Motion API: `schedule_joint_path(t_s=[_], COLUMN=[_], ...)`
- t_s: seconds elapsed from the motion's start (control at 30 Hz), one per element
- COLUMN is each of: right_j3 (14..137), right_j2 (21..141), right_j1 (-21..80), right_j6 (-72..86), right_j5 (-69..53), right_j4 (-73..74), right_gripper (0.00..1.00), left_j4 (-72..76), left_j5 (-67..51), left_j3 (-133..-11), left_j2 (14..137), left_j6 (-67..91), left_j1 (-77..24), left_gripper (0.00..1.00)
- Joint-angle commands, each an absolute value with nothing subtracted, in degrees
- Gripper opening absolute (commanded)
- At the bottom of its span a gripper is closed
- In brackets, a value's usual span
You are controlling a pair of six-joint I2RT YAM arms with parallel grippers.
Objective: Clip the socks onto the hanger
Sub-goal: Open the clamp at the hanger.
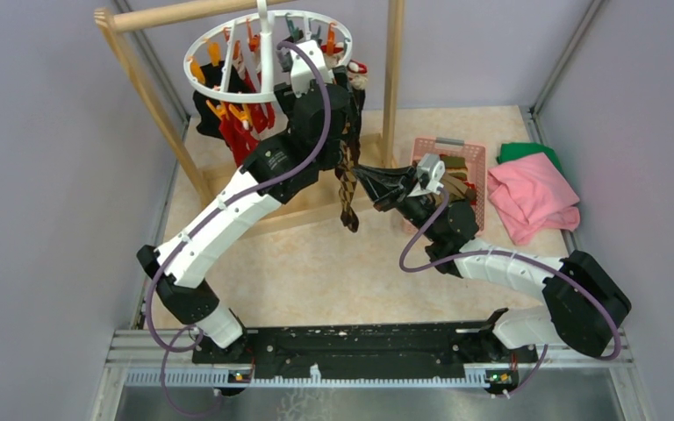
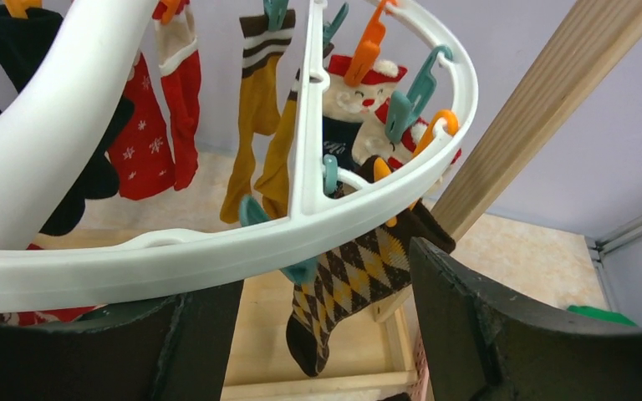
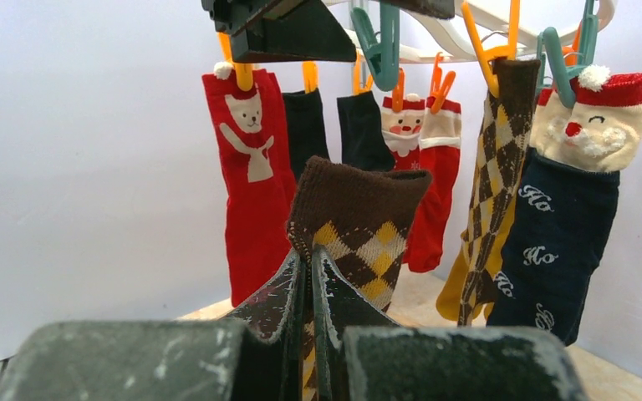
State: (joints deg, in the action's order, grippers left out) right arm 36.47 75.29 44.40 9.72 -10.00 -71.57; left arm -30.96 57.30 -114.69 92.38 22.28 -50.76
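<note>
The white ring hanger (image 1: 268,53) hangs from the wooden rack, with several socks clipped around it. Seen from the right wrist, a red bear sock (image 3: 247,184), a navy Santa sock (image 3: 560,242) and a clipped argyle sock (image 3: 489,192) dangle from it. My left gripper (image 2: 326,334) is open, its fingers (image 2: 468,326) wide apart just under the hanger's rim (image 2: 217,251). A teal clip (image 2: 305,269) and the clipped argyle sock (image 2: 359,284) sit between them. My right gripper (image 3: 311,259) is shut on a brown argyle sock (image 3: 359,217), cuff upward, below the ring. The rest of that sock (image 1: 348,206) hangs down.
The wooden rack frame (image 1: 154,96) and its right post (image 1: 395,79) flank the hanger. A pink basket (image 1: 456,162) sits behind my right gripper. A pink cloth (image 1: 531,197) and a green cloth (image 1: 527,151) lie at the far right.
</note>
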Motion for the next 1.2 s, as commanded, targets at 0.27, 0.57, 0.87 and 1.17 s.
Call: schedule_joint_path(t_s=[0.27, 0.57, 0.87, 1.17], right_j3=[37.35, 37.35, 37.31, 37.27], right_j2=[73.87, 73.89, 73.87, 73.78], right_j1=[43.43, 43.35, 43.41, 43.31], right_j6=[10.9, 10.98, 10.99, 11.07], right_j5=[-10.2, -10.2, -10.2, -10.29], right_j4=[-74.43, -74.49, -74.56, -74.6], right_gripper=[0.0, 0.0, 0.0, 0.0], left_j4=[-13.16, -5.28, -1.28, -0.44], left_j5=[58.31, 59.92, 60.31, 60.09], left_j3=[-107.05, -103.21, -103.11, -103.1], left_j2=[87.38, 86.27, 87.35, 87.81], left_j6=[13.58, 7.71, 4.08, 3.37], left_j1=[-49.66, -49.66, -49.66, -49.6], left_gripper=[0.69, 0.62, 0.6, 0.53])
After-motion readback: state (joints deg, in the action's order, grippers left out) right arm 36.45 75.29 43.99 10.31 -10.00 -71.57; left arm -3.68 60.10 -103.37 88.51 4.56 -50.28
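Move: The teal clamp I want hangs from the hanger's near rim, about 2 cm ahead of my left hand point, 1 cm left and 1 cm up. The white near rim crosses right above my left fingers, some 2 cm up. The hung argyle sock is about 8 cm ahead, 4 cm right and 10 cm lower. From my right hand, which holds the other argyle sock, the clamp lies roughly 10 cm ahead, 8 cm left and 11 cm up. After a slight dip forward, I raise my left hand about 3 cm under the near rim, easing some 1.5 cm left and tipping the fingers up about 10 degrees, carrying the rim upward. Meanwhile I partly close the fingers around the teal clamp, until the right finger comes against its side. My right hand stays put, still pinching its sock. ##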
